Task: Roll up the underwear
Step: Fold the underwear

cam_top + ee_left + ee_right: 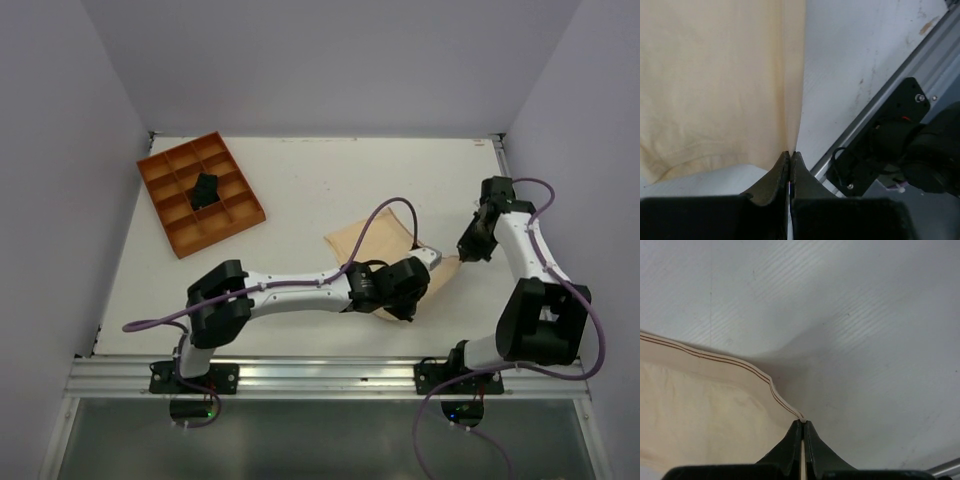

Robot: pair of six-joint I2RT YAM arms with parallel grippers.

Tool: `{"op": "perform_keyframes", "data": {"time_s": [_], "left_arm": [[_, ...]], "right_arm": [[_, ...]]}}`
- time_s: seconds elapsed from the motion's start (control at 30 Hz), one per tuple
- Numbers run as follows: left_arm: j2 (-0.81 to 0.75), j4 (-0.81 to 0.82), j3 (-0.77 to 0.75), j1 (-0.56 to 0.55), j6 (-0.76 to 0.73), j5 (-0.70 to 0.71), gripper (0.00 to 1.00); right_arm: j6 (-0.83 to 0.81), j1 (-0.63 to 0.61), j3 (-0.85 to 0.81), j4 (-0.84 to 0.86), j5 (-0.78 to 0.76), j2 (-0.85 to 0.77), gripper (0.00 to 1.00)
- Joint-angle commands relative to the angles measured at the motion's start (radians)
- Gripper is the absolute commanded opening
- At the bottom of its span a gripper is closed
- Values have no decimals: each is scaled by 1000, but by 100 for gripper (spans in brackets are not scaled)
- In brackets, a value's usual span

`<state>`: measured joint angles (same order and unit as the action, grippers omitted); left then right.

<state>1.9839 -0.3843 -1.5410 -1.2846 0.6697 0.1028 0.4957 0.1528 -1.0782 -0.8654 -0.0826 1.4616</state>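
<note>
The underwear (pixel 372 242) is a pale beige piece of thin fabric lying on the white table between my two arms, partly under the left wrist. My left gripper (pixel 428 264) is shut on one of its edges; in the left wrist view the fabric (pixel 715 75) stretches up from the closed gripper (pixel 791 155). My right gripper (pixel 468 250) is shut on a corner of the striped waistband; in the right wrist view the fabric (pixel 700 415) runs left from the closed gripper (pixel 803 423). The fabric looks lifted a little at both held points.
An orange compartment tray (pixel 170 228) stands at the back left with a small black bundle (pixel 205 190) in one cell. The table's metal front rail (pixel 880 95) and the right arm's base mount (pixel 900 125) lie close beside the left gripper.
</note>
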Motion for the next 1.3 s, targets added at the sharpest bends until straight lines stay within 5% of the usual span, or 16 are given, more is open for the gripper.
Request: {"op": "perform_keyframes", "data": {"time_s": [0.0,0.37,0.6,0.8,1.27], "left_arm": [[-71,-13,-18,-22,76,-80,0],[-105,28,-33,-35,50,-267,0],[-252,35,167,56,-28,-317,0],[-324,55,265,182,-85,-327,0],[-165,-71,84,281,-166,-249,0]], "right_arm": [[-19,2,11,-70,-117,-52,0],[37,24,-12,-257,-370,-289,0],[55,-13,63,-173,-154,-400,0],[151,-111,94,-83,-48,-383,0],[208,-180,-49,3,-51,-130,0]]}}
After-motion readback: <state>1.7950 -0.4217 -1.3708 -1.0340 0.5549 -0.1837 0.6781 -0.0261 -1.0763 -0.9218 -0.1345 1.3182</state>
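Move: Both hands hold the lifted near-right edge of the underwear. For the left hand, the middle of the part still lying flat is about 19 cm ahead, 7 cm to the left and 8 cm below; its far-left corner is some 21 cm ahead and 20 cm left. For the right hand that flat part is roughly 5 cm ahead and 19 cm left, the free waistband corner about 14 cm ahead and 17 cm left, both 8 cm below. Both shut grippers keep their pinch on the underwear's lifted edge, first hauling it back and up: the left about 5 cm back, the right some 7 cm back and slightly right. Both then reverse, swinging forward and left to lay the edge over the flat part, the left hand by roughly 10 cm forward and 9 cm left, the right a little less, each sinking about 3 cm at the end. ##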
